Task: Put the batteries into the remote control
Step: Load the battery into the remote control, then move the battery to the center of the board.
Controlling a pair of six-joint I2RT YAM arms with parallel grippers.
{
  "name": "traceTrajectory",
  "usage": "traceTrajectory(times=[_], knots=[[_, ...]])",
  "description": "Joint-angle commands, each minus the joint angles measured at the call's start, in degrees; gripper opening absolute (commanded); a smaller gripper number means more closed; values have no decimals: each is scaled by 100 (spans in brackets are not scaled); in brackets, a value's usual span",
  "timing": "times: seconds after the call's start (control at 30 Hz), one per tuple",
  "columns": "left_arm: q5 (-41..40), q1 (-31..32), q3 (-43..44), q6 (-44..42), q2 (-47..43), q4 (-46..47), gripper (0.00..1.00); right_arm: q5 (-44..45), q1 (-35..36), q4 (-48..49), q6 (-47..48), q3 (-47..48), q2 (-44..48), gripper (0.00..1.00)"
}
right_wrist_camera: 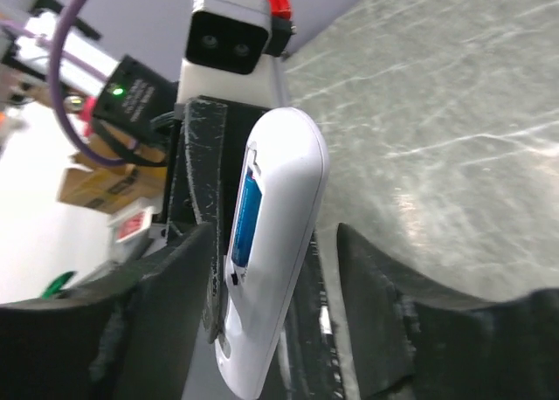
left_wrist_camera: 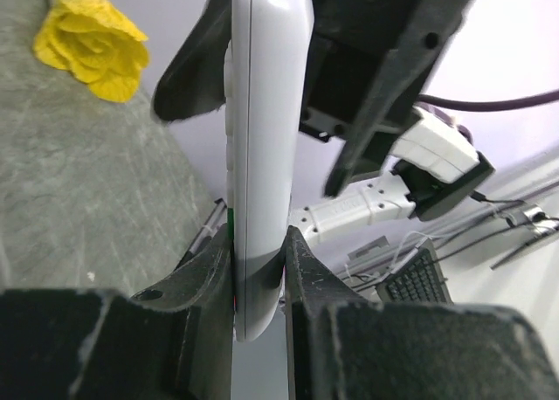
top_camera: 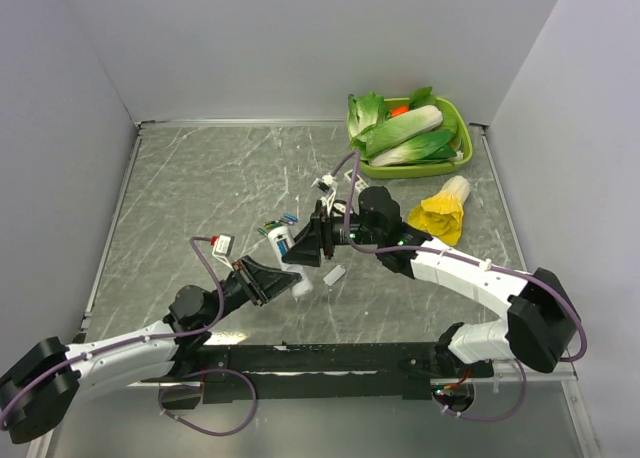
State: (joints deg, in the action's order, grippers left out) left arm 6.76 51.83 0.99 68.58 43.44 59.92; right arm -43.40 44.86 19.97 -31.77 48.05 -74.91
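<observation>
The slim white remote control is held off the table between the two arms. My left gripper is shut on its lower part, with both pads pressed flat on its faces. A blue battery lies in the open compartment of the remote control, on the side turned away from the table. My right gripper stands open astride the remote. Its left finger is close against the battery side. A clear gap shows at the right finger. Behind, small loose cells lie on the table.
A small white cover plate lies on the table just right of the grippers. A yellow-leafed vegetable lies to the right. A green tray of leafy vegetables stands at the back right. Grey walls enclose the table.
</observation>
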Motion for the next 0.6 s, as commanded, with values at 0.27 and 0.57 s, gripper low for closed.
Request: traceTrajectory(times=[0.27,0.57], knots=[[-1466,-50,190,-599,-1144,-3071,1,2034,-610,-2160,1524,556,1146,100],[-1898,-726,-73,-556,-1760,-4489,1,3461,-795,-3456,3043,1688,-346,97]])
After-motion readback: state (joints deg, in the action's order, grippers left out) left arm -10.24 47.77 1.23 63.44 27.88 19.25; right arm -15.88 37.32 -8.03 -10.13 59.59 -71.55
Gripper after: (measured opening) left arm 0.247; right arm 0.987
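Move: The remote, in the left hand's grip with a blue battery already in its slot, is right beside the right hand: roughly 2 cm to its left, 1 cm back, 3 cm below. From the right hand the loose blue batteries lie about 20 cm ahead, 3 cm left and 24 cm down, the battery cover 3 cm ahead, 8 cm right and 25 cm down. The remote's middle is about 1 cm ahead of the left hand. Opening wide, the right hand leaves the remote forward and right, some 13 cm, while the left lowers it. ##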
